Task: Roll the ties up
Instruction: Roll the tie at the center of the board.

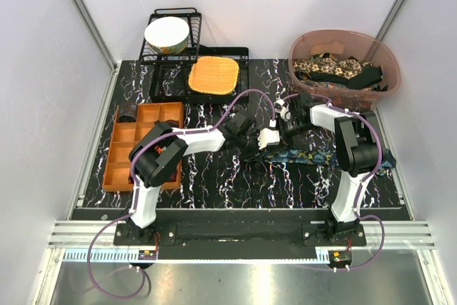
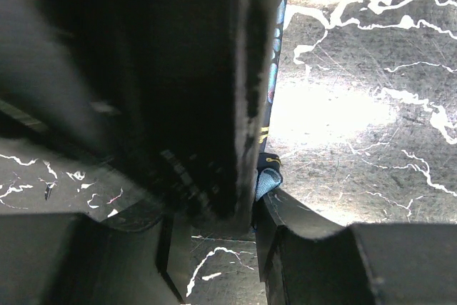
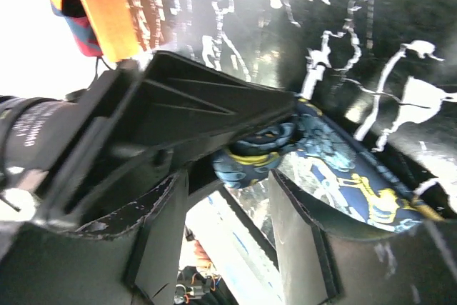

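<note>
A dark blue tie [image 1: 321, 156] with teal-yellow print lies flat across the table's right half. Its left end is wound into a small roll [image 3: 250, 158]. My left gripper [image 1: 265, 138] reaches in from the left, and one of its ribbed fingers [image 3: 200, 105] lies over the roll. In the left wrist view a fold of the tie [image 2: 268, 182] is pressed against the inner side of the left gripper [image 2: 218, 223]'s right finger, with a black finger close in front. My right gripper [image 3: 227, 183] stands open with the roll between its fingers. In the top view the right gripper [image 1: 289, 125] sits close behind the left one.
A pink basin [image 1: 303, 51] at the back right holds more ties [image 1: 335, 69]. An orange woven mat [image 1: 213, 75] lies by a black dish rack [image 1: 153, 51] with a white bowl [image 1: 166, 33]. An orange compartment tray [image 1: 139, 144] sits at the left.
</note>
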### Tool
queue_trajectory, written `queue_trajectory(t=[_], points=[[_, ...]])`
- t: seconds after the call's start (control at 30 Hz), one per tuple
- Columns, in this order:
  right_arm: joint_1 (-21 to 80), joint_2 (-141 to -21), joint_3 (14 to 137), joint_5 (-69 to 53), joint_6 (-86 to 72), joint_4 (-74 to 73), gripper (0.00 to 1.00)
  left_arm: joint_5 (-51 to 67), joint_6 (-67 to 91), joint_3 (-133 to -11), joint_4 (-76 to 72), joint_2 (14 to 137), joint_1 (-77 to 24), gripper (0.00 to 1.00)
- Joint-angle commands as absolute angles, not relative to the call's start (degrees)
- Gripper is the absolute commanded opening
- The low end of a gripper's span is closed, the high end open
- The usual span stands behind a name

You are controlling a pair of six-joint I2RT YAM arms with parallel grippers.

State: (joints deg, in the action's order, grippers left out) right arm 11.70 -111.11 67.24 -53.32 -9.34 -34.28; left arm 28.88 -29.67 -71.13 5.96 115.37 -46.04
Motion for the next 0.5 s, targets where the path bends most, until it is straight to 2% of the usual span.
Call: queue_trajectory(t=[0.0,0.17,0.37,0.43,0.47], points=[[12.0,-109.1,67.2,-55.2,-11.1,-32.0,0.54,23.8,-30.1,-69.2,15.6,120.1,-46.1,0.11],[14.1,-112.2,67.7,-51.4,-9.2,-32.5,0.42,23.9,-29.7,-69.0,15.8,119.4,-46.2,0.13],[14.2,-113.9,68.2,-50.4,-7.8,-34.2,0.38,24.5,-29.4,-68.9,15.9,119.5,-46.2,0.14],[14.2,-114.2,68.3,-49.3,-7.7,-34.3,0.24,24.6,-29.4,-68.9,15.7,119.4,-46.2,0.14],[14.2,-114.3,68.4,-48.5,-7.1,-34.5,0.12,24.8,-29.3,-68.9,15.6,119.4,-46.2,0.14]])
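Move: The rolled part of the tie already sits between the left fingers, right at their hand point. From the open right hand it lies about 4 cm below, some 2 cm to the left and 1 cm back. The flat unrolled tail stretches away to the right, its middle roughly 17 cm right of the right hand, 3 cm back and 5 cm below; the clear bin stands some 21 cm right and 22 cm ahead of that hand. The right hand hovers with a slight lift, then sinks about 1.5 cm net towards the rolled tie, easing a little left and back, its attitude nearly unchanged, while its fingers close from just over half open to about a quarter, drawing in at the roll. The left hand stays put without turning and keeps its pinch on the roll, fingers pointing right and down; whether the right fingers touch the tie yet can't be made out. ##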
